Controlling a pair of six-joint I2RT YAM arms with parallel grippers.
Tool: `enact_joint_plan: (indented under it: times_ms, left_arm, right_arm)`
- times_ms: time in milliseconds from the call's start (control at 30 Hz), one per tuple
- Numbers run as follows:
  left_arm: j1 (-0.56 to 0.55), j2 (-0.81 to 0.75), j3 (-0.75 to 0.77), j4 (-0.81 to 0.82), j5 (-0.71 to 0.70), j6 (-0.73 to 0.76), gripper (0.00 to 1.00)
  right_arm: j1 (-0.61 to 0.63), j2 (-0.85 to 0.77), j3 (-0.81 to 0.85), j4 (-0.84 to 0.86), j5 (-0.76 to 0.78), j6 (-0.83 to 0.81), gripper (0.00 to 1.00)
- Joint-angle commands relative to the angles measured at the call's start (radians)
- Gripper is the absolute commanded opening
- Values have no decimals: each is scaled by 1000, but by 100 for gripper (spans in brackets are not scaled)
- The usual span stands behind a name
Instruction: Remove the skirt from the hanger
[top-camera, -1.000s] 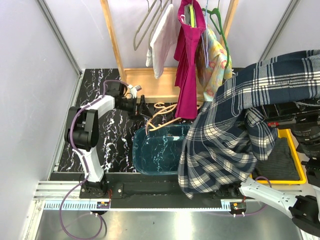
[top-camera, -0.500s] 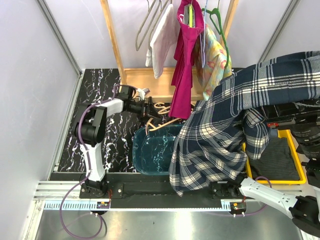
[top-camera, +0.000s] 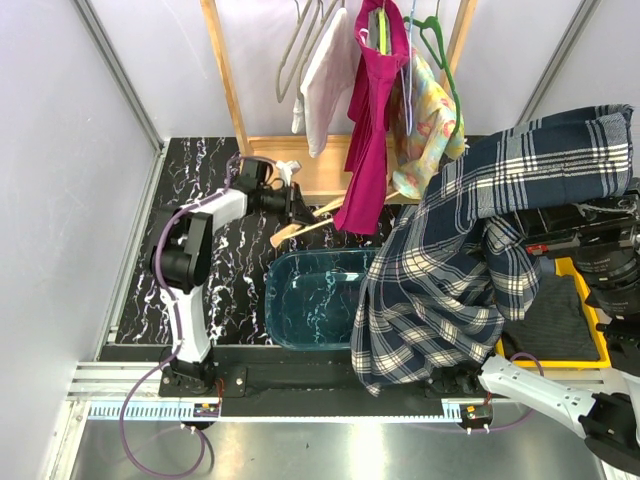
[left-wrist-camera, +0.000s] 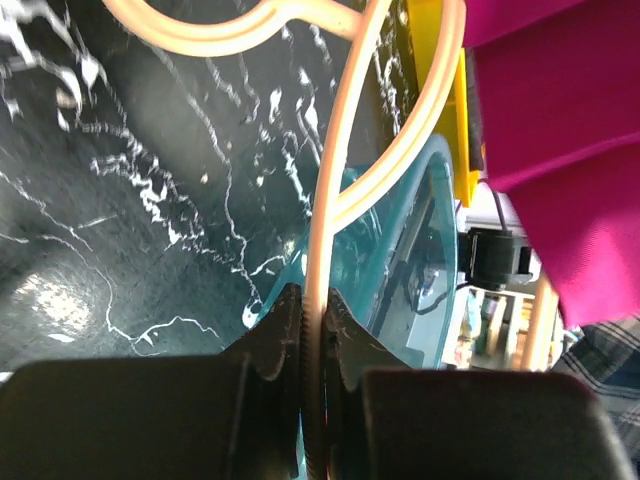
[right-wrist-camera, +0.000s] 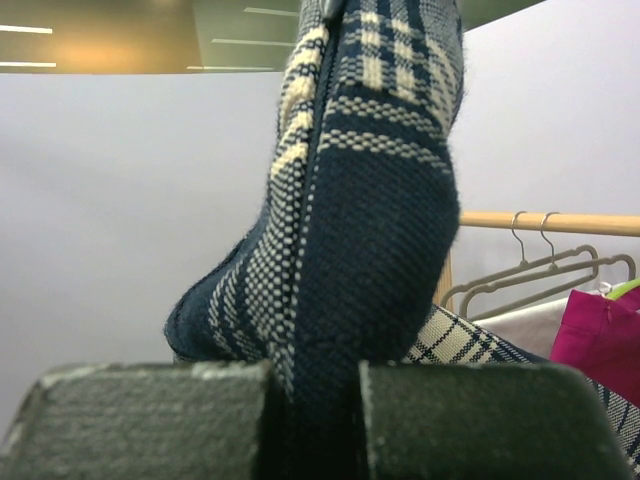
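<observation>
The navy plaid skirt hangs in the air at the right, draped down over the table's near edge. My right gripper is shut on a fold of the skirt; from above the cloth hides that gripper. The peach hanger is held just above the table beside the rack, with my left gripper shut on it. In the left wrist view one thin bar of the hanger runs straight between the shut jaws of my left gripper. No skirt cloth shows on the hanger.
A teal bin sits in front of the arms. The wooden rack behind carries a magenta garment, a white one, a floral one and bare hangers. A yellow tray is at the right.
My left gripper reached to the hanger at the bin's far edge, shut on it and lifted it toward the rack. The skirt swung left, then back right.
</observation>
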Motion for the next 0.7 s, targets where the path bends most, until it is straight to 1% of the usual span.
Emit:
enact_joint_plan:
  times_ms: [0, 67, 100, 133, 167, 200, 233, 267, 333, 367, 433, 467, 500, 567, 600, 667]
  left_arm:
    - [34, -166, 93, -63, 9, 76, 0]
    - [68, -246, 107, -215, -20, 191, 0]
    - [82, -275, 113, -281, -71, 246, 0]
    - [95, -306, 119, -422, -108, 368, 0]
    - [135, -369, 115, -482, -141, 412, 0]
    - [158, -404, 107, -531, -206, 468, 0]
    - [189, -441, 96, -609, -231, 531, 0]
    - [256, -513, 55, -635, -247, 552, 0]
    - [348, -587, 18, -707, -290, 607, 0]
    - [434, -652, 4, -732, -304, 631, 0]
    - [518, -712, -29, -799, -369, 720, 0]
    - [602, -764, -40, -810, -386, 745, 0]
    - [644, -788, -55, -821, -413, 763, 0]
    - [725, -818, -89, -873, -435, 829, 0]
    - [738, -819, -92, -898, -470, 851, 0]
    - [793, -823, -143, -933, -475, 904, 0]
  right_arm:
    - [2, -21, -7, 90, 29, 8, 0]
    - [2, -28, -13, 90, 24, 0, 0]
    - [4, -31, -16, 90, 23, -6, 0]
    - [2, -32, -17, 88, 23, -12, 0]
    - [4, -32, -20, 88, 26, -20, 0]
    - [2, -31, -22, 90, 29, -41, 0]
    - [2, -28, -27, 90, 41, -53, 0]
    - [2, -23, -31, 93, 50, -69, 0]
    - [2, 9, -40, 113, 57, -108, 0]
    - [2, 24, -46, 145, 57, -125, 0]
    - [2, 92, -40, 159, 57, -188, 0]
    - [4, 116, -30, 159, 54, -207, 0]
    - [2, 141, -22, 160, 46, -243, 0]
    - [2, 211, -10, 229, 31, -265, 0]
    - [2, 251, -7, 251, 21, -280, 0]
    - [2, 299, 28, 280, -14, -300, 0]
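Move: The left hand already grips the wooden hanger; the bare tabletop it is bound for lies about 28 cm left, 9 cm back and 10 cm below. The magenta garment's hem hangs about 11 cm right, level fore-and-aft and 8 cm higher; the basin is 18 cm back, 8 cm right, 10 cm below. From the right hand, holding the plaid skirt, the basin is 15 cm left, 7 cm ahead, 62 cm below; the yellow tray is 32 cm right, 4 cm ahead, 62 cm below. Keeping the wooden hanger pinched, the left hand lifts it about 13 cm and sweeps it some 30 cm left, drawing back at the end, away from the magenta garment and over the bare tabletop, while the wrist swings from pointing right to pointing forward and down. The right hand keeps hold of the plaid skirt, nearly still at first, then carries it high up about 7 cm forward and 6 cm left, towards above the basin. ##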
